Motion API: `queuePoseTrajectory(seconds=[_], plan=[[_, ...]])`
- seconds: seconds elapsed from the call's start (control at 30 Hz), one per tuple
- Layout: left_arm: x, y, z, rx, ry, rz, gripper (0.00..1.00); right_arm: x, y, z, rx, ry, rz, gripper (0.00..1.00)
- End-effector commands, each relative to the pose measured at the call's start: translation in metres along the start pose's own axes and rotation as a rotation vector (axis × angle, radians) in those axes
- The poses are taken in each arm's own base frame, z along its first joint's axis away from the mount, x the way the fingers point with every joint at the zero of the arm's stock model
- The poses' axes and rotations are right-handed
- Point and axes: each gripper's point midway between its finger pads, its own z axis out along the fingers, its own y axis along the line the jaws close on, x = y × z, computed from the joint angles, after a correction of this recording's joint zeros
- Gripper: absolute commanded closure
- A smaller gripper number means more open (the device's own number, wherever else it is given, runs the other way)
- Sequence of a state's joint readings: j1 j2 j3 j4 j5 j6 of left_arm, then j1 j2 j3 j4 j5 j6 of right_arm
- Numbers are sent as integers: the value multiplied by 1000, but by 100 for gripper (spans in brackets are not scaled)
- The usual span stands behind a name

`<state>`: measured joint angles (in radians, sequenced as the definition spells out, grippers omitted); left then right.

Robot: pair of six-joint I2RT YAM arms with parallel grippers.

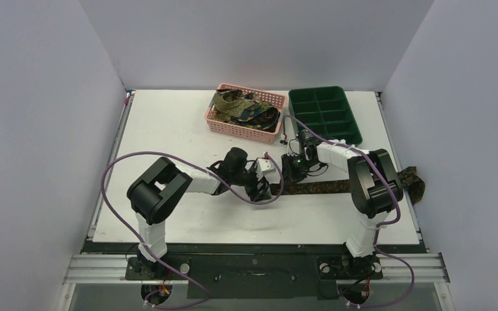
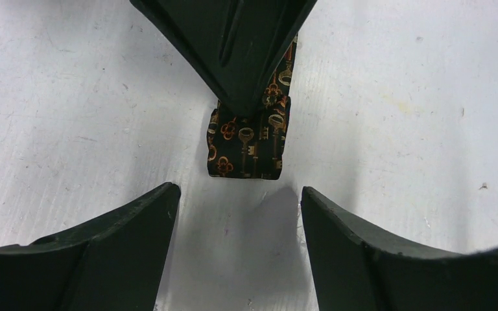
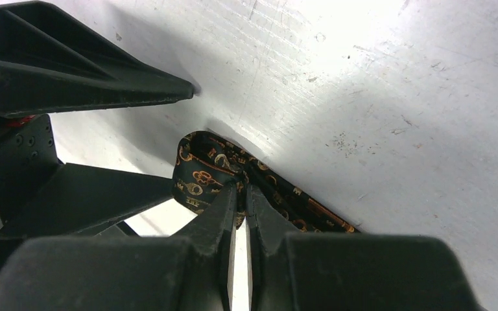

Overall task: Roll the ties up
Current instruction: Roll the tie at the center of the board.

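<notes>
A dark tie with a gold and orange key pattern lies flat across the white table, its wide end hanging over the right edge. Its narrow end is folded over. My right gripper is shut on that folded end, pinching the fabric between its tips; it shows in the top view. My left gripper is open and empty, just short of the folded end, its fingers either side of bare table; it shows in the top view. Several more ties lie heaped in the pink basket.
The pink mesh basket stands at the back centre. A dark green compartment tray stands to its right, close behind the right arm. White table stretches to the left. Purple cables loop from both arms.
</notes>
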<state>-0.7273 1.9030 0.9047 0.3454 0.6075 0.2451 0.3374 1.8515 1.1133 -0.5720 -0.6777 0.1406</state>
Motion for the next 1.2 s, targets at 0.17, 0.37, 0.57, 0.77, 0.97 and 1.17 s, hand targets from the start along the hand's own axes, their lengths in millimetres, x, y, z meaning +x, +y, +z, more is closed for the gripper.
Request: queuePoseTrajectory(seconds=[0.17,0.37,0.57,0.77,0.97,1.17], plan=[[-2,-7,23,19,-64,-86,30,27,-34,11,172,91,-71,100],[0,-7,42,18,-74,-95,41,27,-34,10,172,86,-74,100],[28,-4,29,-38,39,-18,72,11,-6,-12,66,35,-35,95],[47,-6,17,-60,104,27,74,7,14,-35,-85,-13,129,60],[42,-7,21,-63,98,11,74,2,24,-19,-148,-18,178,59],[42,-6,21,-66,99,-3,74,10,26,-6,-156,2,172,61]])
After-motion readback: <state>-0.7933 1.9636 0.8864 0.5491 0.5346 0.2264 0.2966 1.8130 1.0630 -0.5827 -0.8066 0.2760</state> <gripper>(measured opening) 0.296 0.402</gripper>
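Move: The tie's rolled-up end lies about 4 cm to the right of the open left hand, roughly level with it fore and aft and some 1 cm lower. From the shut right fingers already on it, its middle is some 2 cm to the left and 1 cm down. The flat tie runs on from there, its middle about 22 cm to the right. The pink basket stands roughly 30 cm ahead of the left hand and 8 cm to its left. The rolled end is handed from the right fingers to the left: the left hand reaches rightward some 4 cm over it, closes on its sides, then eases back left about 1.5 cm, keeping its pinch. Right fingers, at first holding nearly still, then open to under half, come free up and right about 2 cm, and swing back left and a little towards the base, over the tie beside the roll. ##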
